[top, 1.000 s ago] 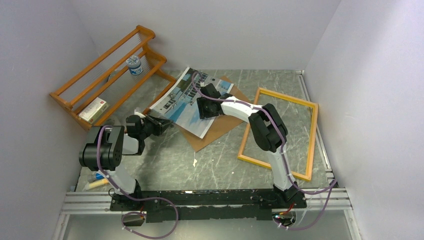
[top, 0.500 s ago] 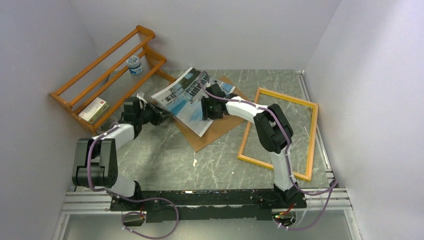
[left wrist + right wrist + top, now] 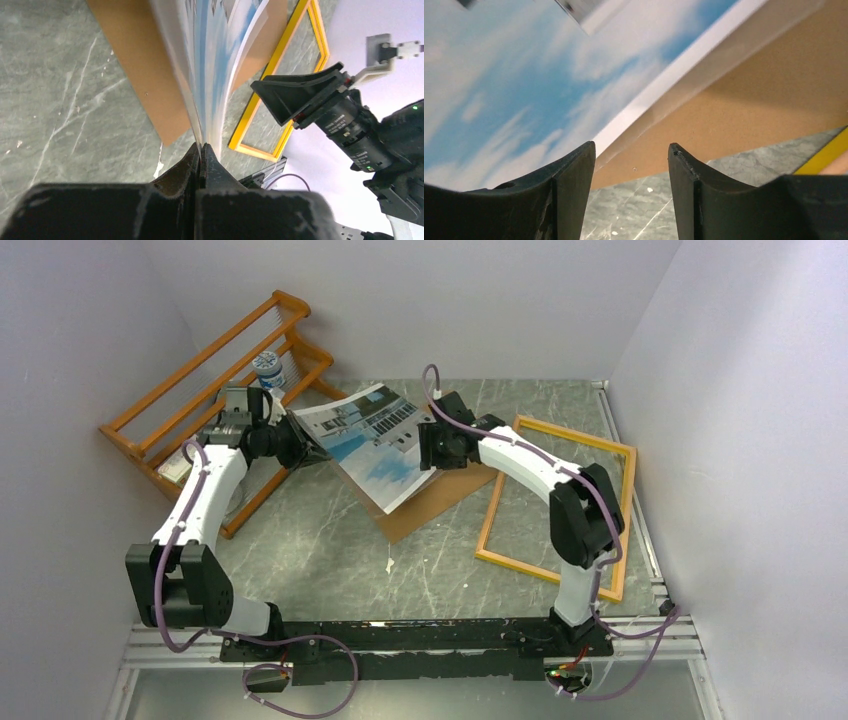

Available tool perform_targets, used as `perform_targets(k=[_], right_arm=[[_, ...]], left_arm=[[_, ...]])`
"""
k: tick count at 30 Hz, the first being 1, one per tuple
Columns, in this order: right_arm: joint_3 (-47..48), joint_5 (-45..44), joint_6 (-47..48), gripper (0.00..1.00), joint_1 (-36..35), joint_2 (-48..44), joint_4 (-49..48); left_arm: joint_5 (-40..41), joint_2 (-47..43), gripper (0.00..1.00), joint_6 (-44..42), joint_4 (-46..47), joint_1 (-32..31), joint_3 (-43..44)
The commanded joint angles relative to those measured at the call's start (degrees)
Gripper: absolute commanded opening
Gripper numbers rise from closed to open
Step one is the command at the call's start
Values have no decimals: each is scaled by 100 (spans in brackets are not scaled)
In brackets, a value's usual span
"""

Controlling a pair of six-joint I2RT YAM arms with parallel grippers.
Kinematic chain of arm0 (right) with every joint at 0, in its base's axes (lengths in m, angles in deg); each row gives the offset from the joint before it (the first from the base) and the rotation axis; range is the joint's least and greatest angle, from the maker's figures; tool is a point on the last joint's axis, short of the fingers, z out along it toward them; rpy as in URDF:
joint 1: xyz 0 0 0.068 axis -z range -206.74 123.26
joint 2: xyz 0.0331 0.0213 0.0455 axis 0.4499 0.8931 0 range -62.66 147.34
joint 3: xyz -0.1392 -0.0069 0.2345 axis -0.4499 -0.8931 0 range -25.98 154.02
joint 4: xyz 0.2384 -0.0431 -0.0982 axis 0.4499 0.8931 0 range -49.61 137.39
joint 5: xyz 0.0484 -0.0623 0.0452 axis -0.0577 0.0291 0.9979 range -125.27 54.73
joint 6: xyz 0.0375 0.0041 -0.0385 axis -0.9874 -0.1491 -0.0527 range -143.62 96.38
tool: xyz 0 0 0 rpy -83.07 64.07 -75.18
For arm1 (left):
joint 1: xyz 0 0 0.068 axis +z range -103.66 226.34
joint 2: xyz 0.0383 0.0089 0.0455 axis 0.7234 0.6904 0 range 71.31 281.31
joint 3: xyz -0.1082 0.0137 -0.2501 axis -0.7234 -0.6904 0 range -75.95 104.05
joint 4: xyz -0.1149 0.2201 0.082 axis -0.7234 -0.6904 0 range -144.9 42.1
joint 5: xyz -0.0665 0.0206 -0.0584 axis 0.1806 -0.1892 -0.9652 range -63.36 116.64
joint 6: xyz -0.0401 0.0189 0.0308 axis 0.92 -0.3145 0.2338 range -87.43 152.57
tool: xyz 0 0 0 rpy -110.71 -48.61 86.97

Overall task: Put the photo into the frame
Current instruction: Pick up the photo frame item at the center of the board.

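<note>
The photo (image 3: 372,437) is lifted off the table and bowed, picture side up, above the brown hardboard panel (image 3: 440,495). My left gripper (image 3: 292,446) is shut on the photo's left edge; in the left wrist view the sheet (image 3: 215,60) runs straight out of the closed jaws (image 3: 201,148). My right gripper (image 3: 432,446) is open at the photo's right edge; in its wrist view (image 3: 631,155) the sky print (image 3: 524,75) lies just past the left finger, with nothing between the jaws. The yellow frame (image 3: 560,502) lies flat on the right.
The orange slatted rack (image 3: 200,380) stands at the back left, right behind my left wrist, with a small bottle (image 3: 267,368) and a white box (image 3: 178,470) on it. Walls close the table at left, back and right. The frame's yellow edge (image 3: 824,155) is near my right fingers.
My left arm has risen, pulling the photo's left edge up. My right gripper has risen too, at the photo's right edge.
</note>
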Motion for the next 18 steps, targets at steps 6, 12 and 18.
perform_targets(k=[6, 12, 18], right_arm=[[-168, 728, 519, 60, -133, -1283, -497], [65, 270, 819, 62, -836, -1704, -548], [109, 124, 691, 63, -1345, -1663, -749]], left_arm=[[-103, -48, 3, -502, -1442, 9, 1414], [323, 65, 3, -554, -2075, 12, 1860], [1070, 30, 3, -1136, -2938, 7, 2530]])
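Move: My left hand already pinches the left corner of the clear sheet and photo. From my open right hand their near corner lies about 8 cm back, 8 cm to the left and 7 cm lower; the brown board's middle is about 2 cm ahead, 1 cm to the left and 8 cm down, and the wooden frame's some 8 cm back and 23 cm to the right, equally low. From my left hand that near corner is roughly 5 cm back, 12 cm to the right and 16 cm below. I swing my open right hand up about 13 cm, and increasingly back and left, from beside the photo's right edge to high above the near corner, turning it counter-clockwise while the fingers tip up. My left hand keeps its pinch and draws the held corner some 6 cm higher, easing slightly back and left. ##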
